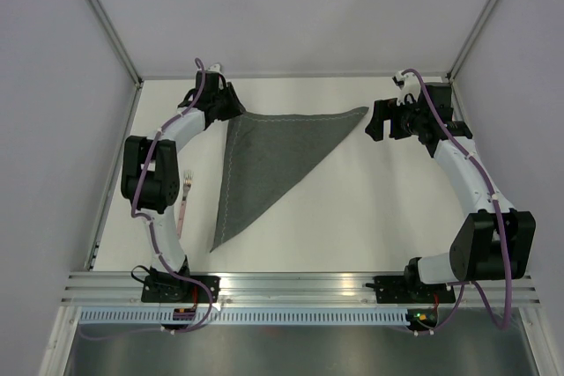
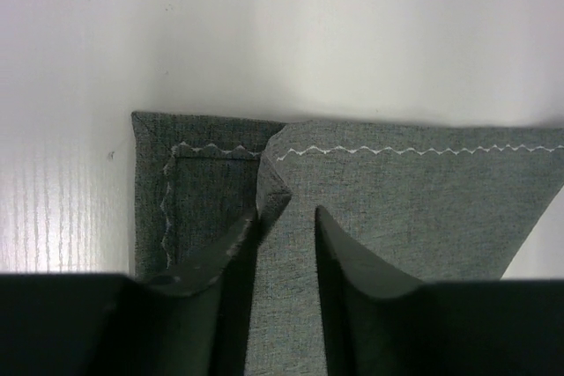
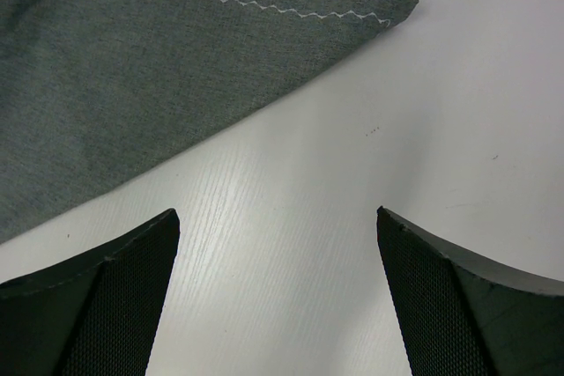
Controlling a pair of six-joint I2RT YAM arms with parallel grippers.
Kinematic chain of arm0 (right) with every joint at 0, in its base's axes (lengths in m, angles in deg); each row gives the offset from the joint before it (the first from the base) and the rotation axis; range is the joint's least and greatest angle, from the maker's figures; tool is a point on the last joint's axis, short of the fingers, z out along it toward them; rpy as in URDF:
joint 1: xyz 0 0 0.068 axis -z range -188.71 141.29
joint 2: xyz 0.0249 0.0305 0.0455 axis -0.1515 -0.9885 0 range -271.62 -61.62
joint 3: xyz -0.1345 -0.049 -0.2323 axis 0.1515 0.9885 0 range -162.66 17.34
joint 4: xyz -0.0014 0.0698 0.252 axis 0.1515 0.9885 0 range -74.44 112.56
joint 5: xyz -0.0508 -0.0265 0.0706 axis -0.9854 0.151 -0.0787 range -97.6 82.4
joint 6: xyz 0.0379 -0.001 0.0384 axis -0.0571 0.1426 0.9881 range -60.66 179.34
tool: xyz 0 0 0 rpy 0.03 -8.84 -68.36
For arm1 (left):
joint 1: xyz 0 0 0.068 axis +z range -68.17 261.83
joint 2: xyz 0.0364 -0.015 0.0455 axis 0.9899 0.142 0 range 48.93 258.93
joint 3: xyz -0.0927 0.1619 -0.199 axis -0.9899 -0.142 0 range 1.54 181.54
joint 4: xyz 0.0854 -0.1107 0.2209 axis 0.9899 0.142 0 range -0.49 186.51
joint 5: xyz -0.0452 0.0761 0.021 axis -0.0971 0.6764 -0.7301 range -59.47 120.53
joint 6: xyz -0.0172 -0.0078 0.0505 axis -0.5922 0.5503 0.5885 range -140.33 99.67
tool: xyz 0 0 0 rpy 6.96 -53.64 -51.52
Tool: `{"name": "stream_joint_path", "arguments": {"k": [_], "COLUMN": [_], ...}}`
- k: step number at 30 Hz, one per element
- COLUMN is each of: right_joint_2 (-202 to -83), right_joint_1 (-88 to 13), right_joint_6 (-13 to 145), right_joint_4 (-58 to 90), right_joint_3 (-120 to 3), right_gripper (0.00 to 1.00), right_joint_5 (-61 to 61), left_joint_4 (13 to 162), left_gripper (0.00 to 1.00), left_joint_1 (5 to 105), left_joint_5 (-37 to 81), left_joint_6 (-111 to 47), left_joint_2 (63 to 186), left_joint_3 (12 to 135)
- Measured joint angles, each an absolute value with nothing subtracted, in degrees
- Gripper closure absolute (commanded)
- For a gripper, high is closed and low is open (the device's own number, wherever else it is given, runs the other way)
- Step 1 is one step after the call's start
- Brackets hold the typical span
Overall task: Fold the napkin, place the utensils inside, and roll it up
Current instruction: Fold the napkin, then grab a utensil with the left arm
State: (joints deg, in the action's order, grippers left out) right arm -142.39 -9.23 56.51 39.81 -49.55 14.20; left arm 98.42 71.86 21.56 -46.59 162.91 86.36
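The dark grey napkin [image 1: 264, 156] lies folded into a triangle on the white table, its lighter stitched hem along the far edge. My left gripper [image 1: 227, 105] hovers over the napkin's far left corner. In the left wrist view the napkin [image 2: 423, 200] shows two layers, and the left gripper [image 2: 287, 213] has its jaws a little apart over the cloth, with a small turned-up fold at the left fingertip. My right gripper [image 1: 381, 122] stands wide open just right of the napkin's right tip [image 3: 388, 8], with bare table between its fingers [image 3: 132, 288]. A fork [image 1: 185, 198] lies left of the napkin.
Grey walls enclose the table on the left, back and right. The left arm's elbow [image 1: 145, 169] rises beside the fork. A metal rail [image 1: 300, 283] runs along the near edge between the arm bases.
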Motion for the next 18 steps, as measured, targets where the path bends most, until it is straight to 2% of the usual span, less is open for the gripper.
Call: {"name": "stream_joint_path", "arguments": {"k": [1, 3, 4, 6, 13, 16, 18], "right_joint_2": [-142.39, -142.39, -142.39, -142.39, -142.39, -142.39, -142.39], "right_joint_1": [-9.23, -9.23, -9.23, -9.23, -9.23, -9.23, -9.23], "right_joint_6": [56.51, 56.51, 56.51, 56.51, 56.54, 56.54, 56.56], "right_joint_4": [39.85, 39.92, 39.96, 40.0, 40.09, 40.31, 40.57], "right_joint_3": [-49.55, -49.55, -49.55, -49.55, -49.55, -49.55, -49.55], "right_gripper": [0.03, 0.03, 0.03, 0.03, 0.03, 0.03, 0.03], "right_joint_5": [14.37, 14.57, 14.61, 14.68, 15.34, 15.9, 16.21], "left_joint_4": [98.39, 98.39, 98.39, 98.39, 99.22, 100.91, 102.22], "left_gripper": [0.48, 0.41, 0.33, 0.28, 0.24, 0.26, 0.31], "left_joint_1": [71.86, 71.86, 71.86, 71.88, 72.8, 73.63, 74.11], "left_joint_5": [21.93, 23.03, 23.62, 24.86, 31.55, 35.42, 38.24], "left_joint_6": [-46.57, -46.4, -46.42, -46.35, -46.31, -46.42, -46.88], "left_joint_2": [162.91, 162.91, 162.91, 162.86, 157.2, 151.28, 145.97], "left_joint_3": [86.36, 86.36, 86.36, 86.32, 80.37, 75.56, 71.02]}}
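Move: The left hand is down on the napkin at its folded-over corner, which lies right at the fingertips, barely a centimetre ahead. The napkin's far-left corner is about 5 cm left and 2 cm ahead; the fork lies some 29 cm back and 17 cm left. From the idle right hand, the folded-over corner is about 13 cm ahead, 43 cm left and 9 cm lower. The left fingers open wide, releasing the folded-over corner, then withdraw about 8 cm left and 6 cm back. ##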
